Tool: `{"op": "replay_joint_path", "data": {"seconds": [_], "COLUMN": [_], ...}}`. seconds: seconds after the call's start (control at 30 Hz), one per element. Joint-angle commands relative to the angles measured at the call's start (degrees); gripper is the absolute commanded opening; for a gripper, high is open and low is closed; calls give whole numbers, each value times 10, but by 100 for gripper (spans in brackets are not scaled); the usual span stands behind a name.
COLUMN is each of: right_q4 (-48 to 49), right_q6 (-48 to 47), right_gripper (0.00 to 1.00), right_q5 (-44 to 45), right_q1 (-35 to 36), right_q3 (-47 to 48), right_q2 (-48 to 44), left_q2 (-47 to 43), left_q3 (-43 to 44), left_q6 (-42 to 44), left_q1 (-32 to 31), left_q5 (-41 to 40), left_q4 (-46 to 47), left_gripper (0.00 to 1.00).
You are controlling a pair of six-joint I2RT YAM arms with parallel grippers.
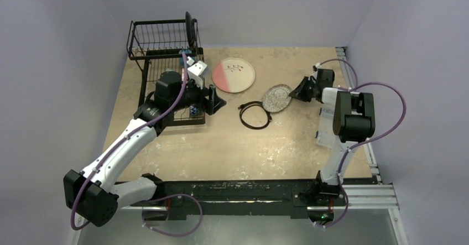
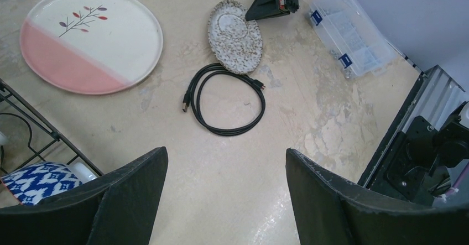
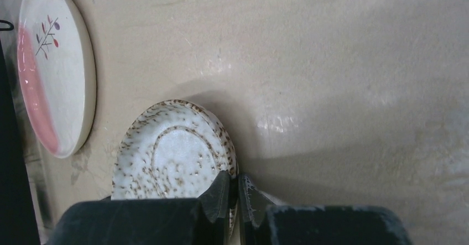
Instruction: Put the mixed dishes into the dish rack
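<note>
My right gripper point(image 3: 235, 187) is shut on the rim of the speckled grey small plate point(image 3: 171, 154), one finger above the rim and one below. From above, that plate point(image 1: 276, 98) lies right of centre with the right gripper point(image 1: 294, 94) at its right edge. The pink-and-white large plate point(image 1: 233, 74) lies flat on the table to its left. The dish rack point(image 1: 160, 40) stands at the back left, a black plate point(image 1: 189, 29) upright in it. My left gripper point(image 2: 227, 195) hangs open and empty beside the rack's lower tray.
A black coiled cable point(image 1: 255, 114) lies in front of the speckled plate. A clear plastic parts box point(image 2: 345, 35) sits at the right table edge under the right arm. A blue-and-white patterned dish point(image 2: 38, 181) rests on the rack's lower tray by my left finger.
</note>
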Motion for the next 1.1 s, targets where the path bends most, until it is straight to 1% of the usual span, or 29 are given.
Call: {"op": "replay_joint_path", "data": {"seconds": [0.0,0.17,0.3,0.4,0.53,0.67,0.73,0.83,0.93,1.07], "right_q4": [-1,21,32,29,19,10,5,7,40,83], "right_q6": [33,76,99,105,114,122,126,150,200,280], "right_gripper": [0,0,0,0,0,0,0,0,0,0], "right_q5": [-42,-91,-97,-95,-98,-103,-87,-50,-20,-16], "right_q1": [-18,-27,-27,-26,-24,11,42,114,164,202], "right_q3": [-27,-58,-83,-92,-100,-112,-118,-132,-153,-178], "right_q2": [-54,-83,-119,-149,-183,-208,-221,-242,-257,-262], "left_q2": [2,2,-1,-7,-18,-24,-18,4,41,115], "left_q3": [28,28,22,14,-3,-17,-20,-25,-26,-11], "left_q6": [9,18,59,101,187,274,318,383,434,475], "left_q1": [-6,-9,-32,-65,-121,-196,-236,-302,-360,-416], "left_q5": [1,0,-14,-35,-66,-108,-154,-249,-351,-499], "left_q4": [5,5,6,6,4,-6,-21,-35,-43,-57], "left_gripper": [76,77,77,77,77,77,78,78,78,77]}}
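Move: The right hand pinches the speckled plate by its rim; the plate's middle is about 8 cm to its left and 2 cm back. The black cable lies 19 cm left and 13 cm back, the pink plate 31 cm left and 12 cm ahead. From the left hand, the speckled plate is some 15 cm ahead, 30 cm right and 23 cm below, the black cable 6 cm ahead, 18 cm right and 25 cm below. Right hand lifts the pinched plate back, then left 15 cm, as the left swings down, back-right towards it. ##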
